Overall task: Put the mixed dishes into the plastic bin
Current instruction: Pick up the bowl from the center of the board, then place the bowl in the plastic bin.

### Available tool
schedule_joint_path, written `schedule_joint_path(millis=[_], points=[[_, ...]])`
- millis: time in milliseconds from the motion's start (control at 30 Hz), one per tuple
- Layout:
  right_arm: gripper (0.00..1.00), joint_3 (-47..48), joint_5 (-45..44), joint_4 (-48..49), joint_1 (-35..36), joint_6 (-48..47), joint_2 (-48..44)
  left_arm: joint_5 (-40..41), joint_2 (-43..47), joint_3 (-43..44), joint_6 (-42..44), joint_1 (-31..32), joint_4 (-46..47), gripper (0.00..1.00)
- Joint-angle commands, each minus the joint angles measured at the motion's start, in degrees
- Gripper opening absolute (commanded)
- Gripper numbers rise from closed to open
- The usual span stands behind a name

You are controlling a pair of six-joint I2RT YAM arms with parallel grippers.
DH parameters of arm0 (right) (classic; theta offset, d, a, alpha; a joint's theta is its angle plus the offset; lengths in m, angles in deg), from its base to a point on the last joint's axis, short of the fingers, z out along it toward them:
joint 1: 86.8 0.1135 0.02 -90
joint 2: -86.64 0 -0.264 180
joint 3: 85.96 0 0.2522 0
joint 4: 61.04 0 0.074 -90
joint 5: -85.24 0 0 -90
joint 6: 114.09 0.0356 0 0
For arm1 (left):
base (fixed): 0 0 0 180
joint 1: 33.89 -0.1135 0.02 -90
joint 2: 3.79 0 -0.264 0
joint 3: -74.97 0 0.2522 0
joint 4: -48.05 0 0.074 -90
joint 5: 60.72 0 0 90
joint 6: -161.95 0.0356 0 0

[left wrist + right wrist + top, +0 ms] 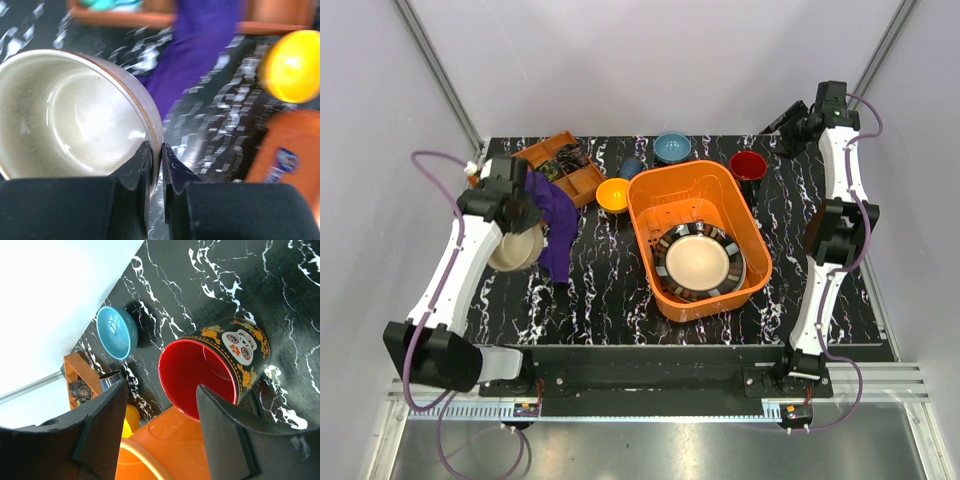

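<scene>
My left gripper (523, 232) (156, 155) is shut on the rim of the beige bowl (514, 250) (75, 115), which is tilted near the table's left edge. The orange plastic bin (650, 195) (285, 155) stands mid-table and holds a dark striped-rim plate (698, 262). Behind the bin stand a red mug (748, 165) (240, 347), a blue bowl (672, 148) (116, 332) and an orange-yellow bowl (613, 195) (292, 67). My right gripper (786, 130) (161, 385) hangs open above the back right corner, with the mug below its fingers and nothing held.
A purple cloth (558, 225) (195, 60) lies just right of the held bowl. A brown-orange compartment tray (565, 160) sits at the back left, and a small dark blue cup (631, 167) stands between it and the bin. White walls close three sides.
</scene>
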Motion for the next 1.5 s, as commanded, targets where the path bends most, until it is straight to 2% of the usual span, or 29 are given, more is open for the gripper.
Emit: schedule_joint_path(millis=[0,400,533,633,1000,1467], points=[[0.66,-1.04,-2.06,1.02,-0.45,2.44,-6.16,4.23,-6.12,13.86,3.93,6.45,2.89,0.00],[0.67,-6.31,-3.20,1.37,-2.56,2.36,-10.64,3.36,-24.51,43.31,15.35,19.82,1.04,0.00],[0.67,-10.52,-3.29,2.07,-3.53,2.10,-13.09,3.62,-30.40,54.71,19.23,25.69,-1.15,0.00],[0.67,-14.11,-3.20,3.04,-4.32,2.18,-14.94,2.75,-33.57,59.30,20.64,28.77,-2.12,0.00],[0.67,-25.11,-2.50,8.92,-5.29,4.64,-19.78,-1.56,-35.42,60.38,23.80,37.13,-2.12,0.00],[0.67,-28.11,-2.50,10.33,-5.29,4.65,-23.03,-2.44,-38.05,60.29,26.79,48.65,-1.60,0.00]])
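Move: Pinched in the left gripper by its rim, the cream bowl must go to the orange bin, whose middle is about 45 cm to the right, 8 cm ahead and 13 cm lower. In the bin the striped plate lies some 44 cm right and 1 cm ahead. The purple cloth is about 4 cm right and 15 cm ahead, the yellow bowl 20 cm right and 26 cm ahead. From the right hand the bin is roughly 24 cm left and 20 cm back. Carry the bowl right about 35 cm, still pinched by its rim, arcing up and forward past the purple cloth before coming back, to end roughly 9 cm higher over the bin's left part. Swing the wrist some 65 degrees clockwise on the way and tilt the fingers slightly outward. Ease the open right gripper back and right, away from the bin. ##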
